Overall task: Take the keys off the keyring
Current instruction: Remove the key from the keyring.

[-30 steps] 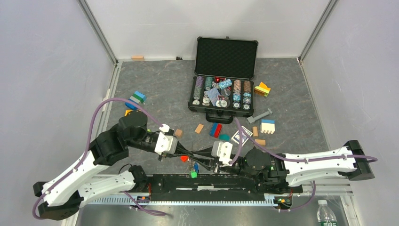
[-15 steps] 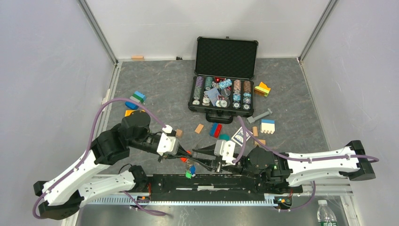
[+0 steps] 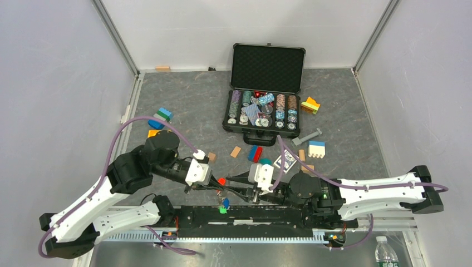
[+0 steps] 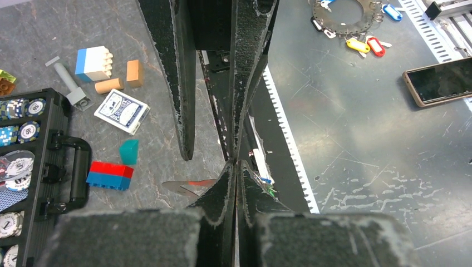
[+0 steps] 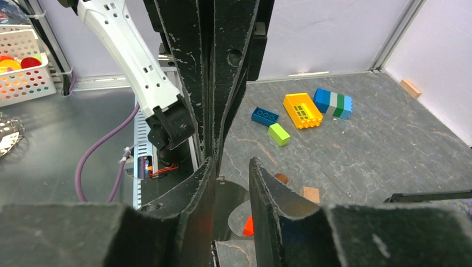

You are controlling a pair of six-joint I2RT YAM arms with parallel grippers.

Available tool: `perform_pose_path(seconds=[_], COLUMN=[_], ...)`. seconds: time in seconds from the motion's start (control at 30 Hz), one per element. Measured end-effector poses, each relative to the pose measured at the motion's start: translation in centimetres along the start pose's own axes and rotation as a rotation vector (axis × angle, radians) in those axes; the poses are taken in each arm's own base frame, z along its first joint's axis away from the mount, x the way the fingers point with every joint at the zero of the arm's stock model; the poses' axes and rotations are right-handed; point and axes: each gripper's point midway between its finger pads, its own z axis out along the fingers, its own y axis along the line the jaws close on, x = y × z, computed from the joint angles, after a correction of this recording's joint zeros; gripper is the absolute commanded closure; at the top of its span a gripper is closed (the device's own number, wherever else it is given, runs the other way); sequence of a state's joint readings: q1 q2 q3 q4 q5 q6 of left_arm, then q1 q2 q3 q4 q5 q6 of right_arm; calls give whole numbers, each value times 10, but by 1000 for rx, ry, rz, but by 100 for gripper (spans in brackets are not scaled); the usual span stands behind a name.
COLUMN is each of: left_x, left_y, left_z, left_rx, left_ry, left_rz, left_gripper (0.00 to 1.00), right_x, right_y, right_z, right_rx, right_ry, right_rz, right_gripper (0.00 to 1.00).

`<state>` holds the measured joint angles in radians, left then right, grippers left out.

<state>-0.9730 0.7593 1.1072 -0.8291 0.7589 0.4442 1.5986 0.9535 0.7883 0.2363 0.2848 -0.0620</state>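
Note:
The keys hang in a bunch under my left gripper (image 3: 217, 185): a red-headed one (image 3: 221, 181) up by the fingertips, a blue one (image 3: 225, 201) and a green one (image 3: 222, 209) dangling lower over the rail. That gripper (image 4: 236, 164) is pressed shut; the thin keyring is pinched between its pads and hidden. The red key (image 4: 195, 182) sticks out past its fingertips. My right gripper (image 3: 228, 184) faces it tip to tip with its jaws apart (image 5: 231, 162), and the red key head (image 5: 249, 226) shows low in the gap without being clamped.
An open black case of poker chips (image 3: 261, 108) stands mid-table. Toy blocks (image 3: 255, 153), a card deck (image 3: 285, 160) and wooden pieces (image 3: 236, 151) lie just beyond the grippers. More blocks (image 3: 161, 115) sit at the left. The black base rail (image 3: 250, 214) runs under the keys.
My right gripper's jaws have opened wider. My left gripper has shifted slightly toward the near edge.

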Motion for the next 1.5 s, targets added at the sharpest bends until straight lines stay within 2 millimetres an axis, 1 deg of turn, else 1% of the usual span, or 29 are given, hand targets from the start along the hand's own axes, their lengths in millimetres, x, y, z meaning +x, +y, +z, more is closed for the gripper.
perform_pose_path(seconds=[0.27, 0.43, 0.57, 0.77, 0.97, 1.13, 1.2, 1.27, 1.33, 1.37, 1.4, 1.5], left_x=[3, 1, 0, 0, 0, 0, 0, 0, -1, -1, -1, -1], left_y=[-1, 0, 0, 1, 1, 0, 0, 0, 0, 0, 0, 0], left_z=[0, 0, 0, 0, 0, 0, 0, 0, 0, 0, 0, 0], left_rx=[8, 6, 6, 7, 6, 7, 7, 7, 7, 7, 7, 8], left_ry=[13, 9, 9, 11, 10, 9, 9, 9, 8, 8, 8, 8], left_rz=[3, 7, 7, 6, 7, 8, 8, 7, 8, 8, 9, 8], left_gripper=[98, 98, 98, 98, 98, 98, 98, 98, 98, 98, 98, 98], right_x=[9, 6, 10, 24, 32, 31, 30, 31, 30, 30, 31, 31], right_y=[9, 12, 13, 17, 18, 18, 17, 17, 15, 15, 14, 13], right_z=[-5, -9, -7, -1, 3, 3, 3, 3, 3, 3, 3, 3], right_rx=[-50, -73, -75, -78, -80, -75, -71, -69, -61, -57, -53, -45], right_ry=[45, 41, 53, 92, 113, 107, 102, 100, 94, 94, 92, 89], right_rz=[13, 28, 29, 22, 17, 21, 22, 22, 24, 24, 25, 28], right_gripper=[63, 65, 65, 67, 75, 76, 81, 88, 91, 94, 100, 100])
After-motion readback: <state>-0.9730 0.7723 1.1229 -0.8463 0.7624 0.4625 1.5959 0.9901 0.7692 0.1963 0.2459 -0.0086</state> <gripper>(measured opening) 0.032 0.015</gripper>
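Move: The left gripper already holds the keyring pinched in its nearly shut tips, the pinched part about 1 cm right and 1 cm below its hand point. From the right hand, parted and pointing left, that part lies about 3 cm below, 1 cm back and 1 cm to the left. The keyring's metal plate hangs some 2 cm ahead and 6 cm below the right hand; the blue and green tags about 5 cm back and 7 cm below. Keep the left gripper still and shut on the keyring. Lower the right gripper about 3 cm, first easing it back 1 cm, then slightly left, tipping its fingers down some 5 degrees, until its tips meet the left ones; there stop and shut it almost fully, to pinch the keyring part just at the left fingertips. ##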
